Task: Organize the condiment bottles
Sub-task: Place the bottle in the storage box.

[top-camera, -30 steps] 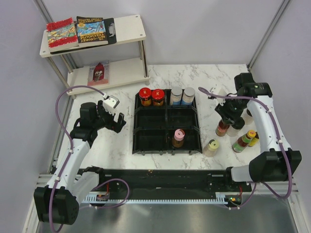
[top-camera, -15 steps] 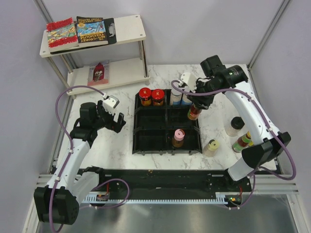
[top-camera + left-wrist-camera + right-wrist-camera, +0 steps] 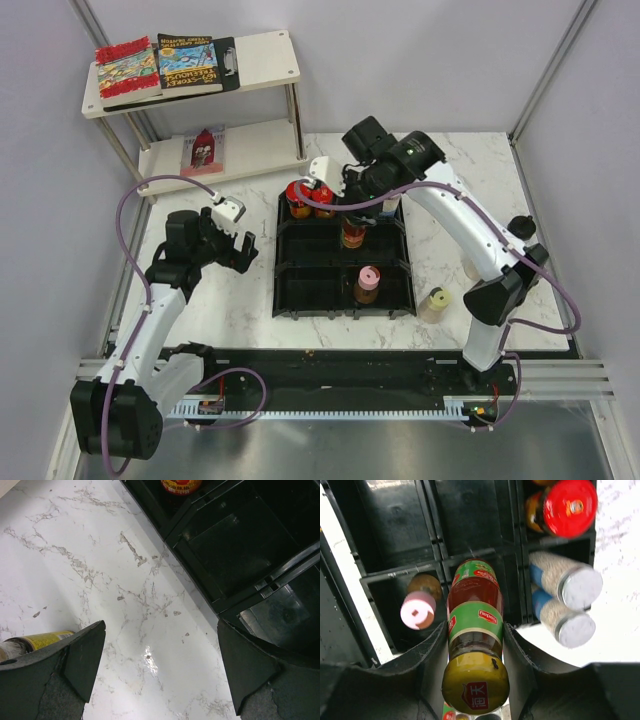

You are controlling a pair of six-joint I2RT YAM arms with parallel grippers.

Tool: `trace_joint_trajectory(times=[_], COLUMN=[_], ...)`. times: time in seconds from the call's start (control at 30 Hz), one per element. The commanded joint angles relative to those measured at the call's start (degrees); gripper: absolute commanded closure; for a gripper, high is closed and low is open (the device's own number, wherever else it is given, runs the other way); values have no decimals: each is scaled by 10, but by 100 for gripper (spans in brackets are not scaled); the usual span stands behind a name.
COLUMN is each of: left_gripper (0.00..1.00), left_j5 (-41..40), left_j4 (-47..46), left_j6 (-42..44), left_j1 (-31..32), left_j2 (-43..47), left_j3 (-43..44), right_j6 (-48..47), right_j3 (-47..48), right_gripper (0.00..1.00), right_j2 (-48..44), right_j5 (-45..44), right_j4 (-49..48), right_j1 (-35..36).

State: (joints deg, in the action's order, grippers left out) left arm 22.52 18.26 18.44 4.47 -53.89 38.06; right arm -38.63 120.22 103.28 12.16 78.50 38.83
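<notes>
My right gripper [image 3: 352, 216] is shut on a red sauce bottle [image 3: 352, 236] with a green label and a yellow cap [image 3: 476, 682], and holds it upright over the middle row of the black tray [image 3: 285, 270]. Its fingers [image 3: 427, 660] press both sides of the bottle's neck. In the tray stand two red-capped jars [image 3: 298, 194], two silver-capped jars [image 3: 580, 587] and a pink-capped bottle [image 3: 367, 283]. A cream-capped bottle [image 3: 436, 302] stands on the table right of the tray. My left gripper [image 3: 240, 250] is open and empty over bare marble left of the tray [image 3: 235, 555].
A two-level white shelf [image 3: 270, 60] with colourful books stands at the back left. My right arm's long link [image 3: 470, 240] crosses the right side of the table and hides things there. A yellow-labelled thing [image 3: 37, 641] shows behind my left finger.
My right arm has swung left from the table's right side, carrying the sauce bottle over the tray. The left arm has not moved.
</notes>
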Motion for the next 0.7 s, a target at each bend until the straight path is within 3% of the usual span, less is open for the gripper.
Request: trace_joint_trajectory(times=[0.0,0.2,0.67], left_gripper=[0,0,0], left_j5=[-15,-20,-16], left_j4=[-18,-20,-22], left_j6=[5,5,9], left_j1=[-5,-4,-4], left_j2=[-3,-4,-9], left_j3=[2,0,-2], right_j6=[15,15,33], right_j3=[62,63,-32], right_gripper=[100,100,100], right_j2=[23,66,125], right_j5=[-2,14,15], right_j4=[-51,-77,-191], right_j1=[28,41,42])
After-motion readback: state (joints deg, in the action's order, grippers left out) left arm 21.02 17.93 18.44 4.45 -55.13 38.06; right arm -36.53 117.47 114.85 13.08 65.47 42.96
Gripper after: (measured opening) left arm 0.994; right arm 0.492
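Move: The sauce bottle is already gripped upright in the right hand. The middle-left compartment of the storage box, where it is headed, is centred about 12 cm left, 3 cm ahead and some 22 cm below. Of the neighbours, all roughly 20 cm below, the nearer red-lidded jar is 13 cm ahead and 8 cm left, the nearer white-lidded jar 13 cm ahead and 2 cm right, and the pink-capped bottle 10 cm back and 3 cm right. From the left hand the compartment lies about 16 cm right, 6 cm ahead, 12 cm below. Carry the held bottle with the right gripper leftward, some 7 cm, across the divider towards the middle-left compartment. As the sideways swing slows, sink with growing speed, about 8 cm in all, easing 3 cm forward on the way down. Keep the grip as it is and the wrist almost unturned, so that the bottle's base leads down. ##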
